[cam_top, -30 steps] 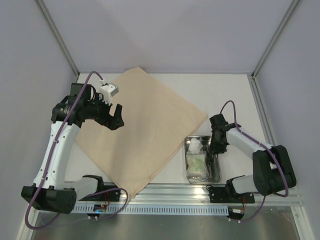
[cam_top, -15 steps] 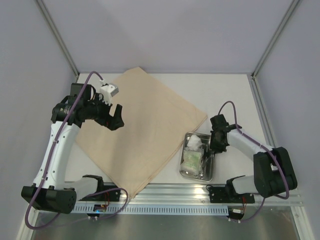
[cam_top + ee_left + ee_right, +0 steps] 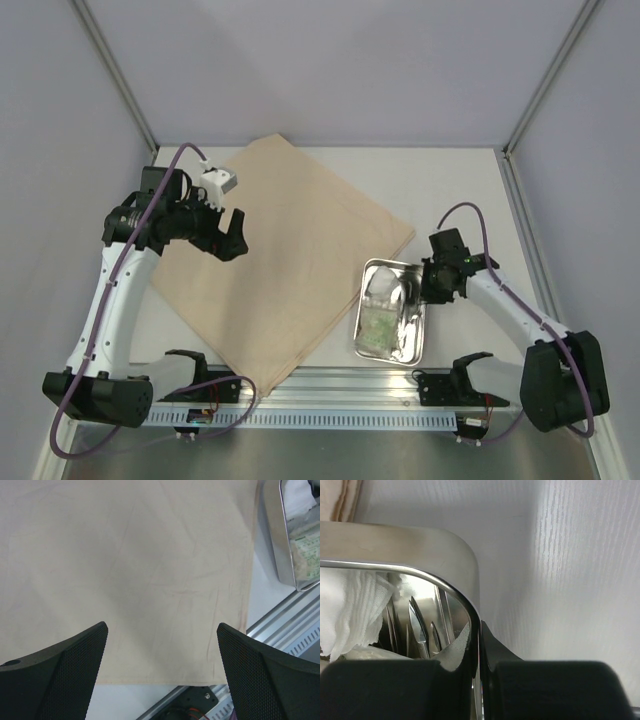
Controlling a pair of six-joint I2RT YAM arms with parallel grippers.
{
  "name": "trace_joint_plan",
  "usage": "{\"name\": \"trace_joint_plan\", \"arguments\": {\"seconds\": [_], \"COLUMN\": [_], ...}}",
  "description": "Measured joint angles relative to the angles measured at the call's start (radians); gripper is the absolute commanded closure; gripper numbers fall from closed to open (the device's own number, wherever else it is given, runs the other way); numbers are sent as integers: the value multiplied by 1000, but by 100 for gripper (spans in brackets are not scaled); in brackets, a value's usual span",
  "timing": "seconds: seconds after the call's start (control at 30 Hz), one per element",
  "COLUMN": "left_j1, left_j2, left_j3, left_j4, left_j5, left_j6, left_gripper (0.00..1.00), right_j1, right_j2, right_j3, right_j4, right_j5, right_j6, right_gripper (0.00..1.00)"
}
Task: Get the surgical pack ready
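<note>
The tan cloth sheet (image 3: 290, 260) lies spread flat and diagonal across the table, filling the left wrist view (image 3: 140, 570). The shiny steel tray (image 3: 408, 352) sits at the cloth's right corner. It holds a white pad (image 3: 381, 288), a green packet (image 3: 375, 330) and metal instruments (image 3: 417, 625). My right gripper (image 3: 425, 285) is shut on the tray's right rim (image 3: 420, 545), one finger inside the wall and one outside (image 3: 479, 635). Over the cloth's left part my left gripper (image 3: 228, 235) hangs open and holds nothing (image 3: 162, 670).
An aluminium rail (image 3: 400, 385) runs along the near table edge, just beyond the cloth's near corner. Grey walls with metal posts (image 3: 120, 85) enclose the back and sides. Bare white table (image 3: 470, 200) lies behind and to the right of the tray.
My right gripper has closed on the tray's right rim. The tray has shifted left and away from the rail, toward the cloth's corner. The left arm has stayed put.
</note>
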Motion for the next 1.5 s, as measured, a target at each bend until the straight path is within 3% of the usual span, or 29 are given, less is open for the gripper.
{"name": "trace_joint_plan", "arguments": {"seconds": [0.2,0.5,1.0,1.17,1.3,1.4,1.43,1.5], "left_j1": [0,0,0,0,0,0,0,0], "left_j2": [0,36,155,202,222,262,281,332], "left_j3": [0,-50,-100,-128,-137,-132,-130,-117], "left_j4": [0,5,51,95,142,179,193,219], "left_j5": [5,-3,-75,-113,-144,-151,-156,-170], "left_j6": [6,23,42,42,41,39,39,32], "left_gripper": [0,0,2,8,14,21,28,33], "right_j1": [0,19,243,320,369,394,399,406], "right_j2": [66,336,924,1115,1204,1214,1214,1213], "right_j3": [81,320,1076,1318,1457,1485,1489,1494], "right_j4": [-57,-92,-325,-394,-409,-392,-386,-371], "right_j5": [-38,-74,-137,-145,-148,-177,-188,-203], "right_j6": [-9,-13,-45,-34,-33,-28,-27,-29], "right_gripper": [100,99,100,99,91,70,60,54]}}
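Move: The metal tray hangs by its right-hand rim, near the far corner, from the right fingers; its middle is about 8 cm left of that hand and 6 back. The cloth's middle, where the load is going, lies some 37 cm left, 12 ahead and 5 below; the cloth's right corner is 19 cm ahead and 2 left, the green packets 11 left and 11 back. From the left hand, the cloth's middle is roughly 8 cm ahead, 4 right and 26 below. The tray, still pinched by its rim, is carried by the right hand forward and then mostly left over the cloth, about 27 cm left and 15 forward, rising slightly and sinking again while swinging nearly 30 degrees counter-clockwise; the fingers then open partway around the rim. Meanwhile the empty left hand sinks nearly 12 cm towards the cloth, reaching forward late and partly closing. ##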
